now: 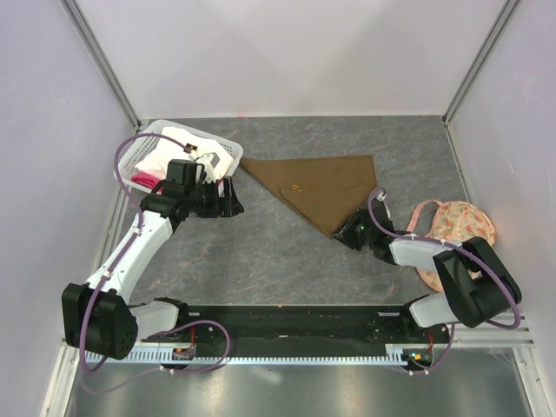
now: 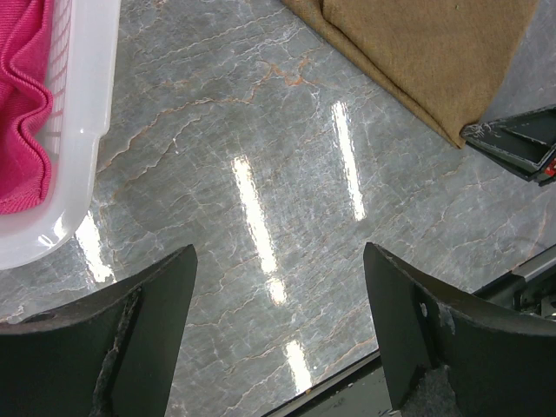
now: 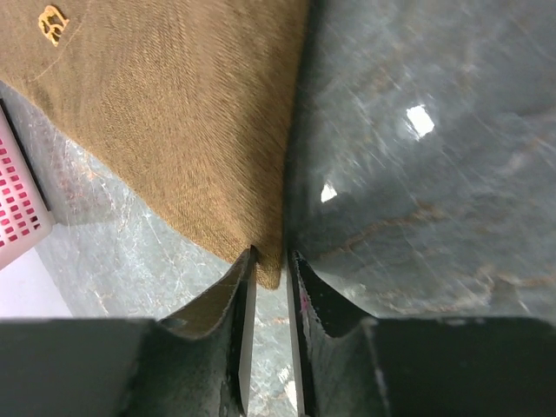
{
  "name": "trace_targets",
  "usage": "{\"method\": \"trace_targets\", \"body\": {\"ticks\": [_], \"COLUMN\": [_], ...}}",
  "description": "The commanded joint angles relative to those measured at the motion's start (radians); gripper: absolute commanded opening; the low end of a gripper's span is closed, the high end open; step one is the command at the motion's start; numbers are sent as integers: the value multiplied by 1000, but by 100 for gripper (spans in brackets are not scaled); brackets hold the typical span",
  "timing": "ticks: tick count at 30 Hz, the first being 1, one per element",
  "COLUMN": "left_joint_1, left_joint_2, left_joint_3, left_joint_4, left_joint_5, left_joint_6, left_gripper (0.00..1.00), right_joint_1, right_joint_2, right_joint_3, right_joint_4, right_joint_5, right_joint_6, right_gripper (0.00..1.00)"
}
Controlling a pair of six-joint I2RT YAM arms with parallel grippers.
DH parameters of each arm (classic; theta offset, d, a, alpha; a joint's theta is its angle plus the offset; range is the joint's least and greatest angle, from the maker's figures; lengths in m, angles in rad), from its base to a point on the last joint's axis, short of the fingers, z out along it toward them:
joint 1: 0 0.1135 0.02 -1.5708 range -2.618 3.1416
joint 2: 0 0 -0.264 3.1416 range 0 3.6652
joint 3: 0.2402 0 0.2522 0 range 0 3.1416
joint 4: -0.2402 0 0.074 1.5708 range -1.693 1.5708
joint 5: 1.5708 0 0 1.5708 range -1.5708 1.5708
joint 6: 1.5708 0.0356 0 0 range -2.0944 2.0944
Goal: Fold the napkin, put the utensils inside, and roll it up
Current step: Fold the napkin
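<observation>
The olive-brown napkin (image 1: pixel 321 182) lies flat on the grey table, folded into a triangle whose point faces the arms. A small gold mark (image 3: pixel 52 24) shows on its top face. My right gripper (image 1: pixel 345 231) is low at that near point. In the right wrist view its jaws (image 3: pixel 271 256) stand close together, a slim gap left, with the napkin's (image 3: pixel 174 104) corner tip between the fingertips. My left gripper (image 1: pixel 233 198) hovers wide open over bare table (image 2: pixel 278 261), left of the napkin (image 2: pixel 434 52), holding nothing. The utensils are out of view.
A white basket (image 1: pixel 139 152) at the back left holds a pink cloth (image 1: pixel 146 180) and a white cloth (image 1: pixel 187 143); its wall (image 2: pixel 87 87) is just left of my left gripper. A peach floral fabric piece (image 1: pixel 456 221) lies at the right by my right arm.
</observation>
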Motion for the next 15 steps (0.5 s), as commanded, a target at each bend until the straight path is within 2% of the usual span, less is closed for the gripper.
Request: {"method": "trace_targets", "body": {"ticks": [1,4,6,11,15], "left_joint_1": [-6,-6,-6,-6,-6], "left_joint_2": [4,10,10,27,49], "left_joint_3": [1,-2,-2,7,6], "left_joint_4": [38,38,38,51,77], "left_joint_5": [9,12,17,57,93], "left_joint_6": [26,26,23,-8,-74], "left_gripper": [85,85,84,84,83], "right_joint_1": [-8,-13,-15,-25,-41], "right_joint_2": [57,76,77,24,-80], "right_joint_3": [30,37,42,50,53], "right_joint_4": [8,8,-4,-154,-335], "right_joint_5": [11,8,7,54,189], "right_joint_6": [-63,-89,-94,-87,-101], "right_gripper": [26,19,0,0,0]}}
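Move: The napkin's near corner is right at my right fingertips, about 1 cm ahead, 1 cm to the left and 1 cm below, between the part-open fingers. From that hand the gold emblem on the napkin lies some 12 cm ahead and 9 cm left, the napkin's far right corner about 19 cm ahead and 8 cm right, and the patterned bag roughly 24 cm right and 1 cm back. From my left hand the near corner is about 20 cm right, 1 cm back and 15 cm below. I nudge my right hand about 1 cm forward over the napkin's near corner, sinking a touch, while its part-open fingers shut fully and pinch the cloth. Then, keeping the pinch low over the table, I start drawing the corner to the right, about 1.5 cm, towards the patterned bag. ##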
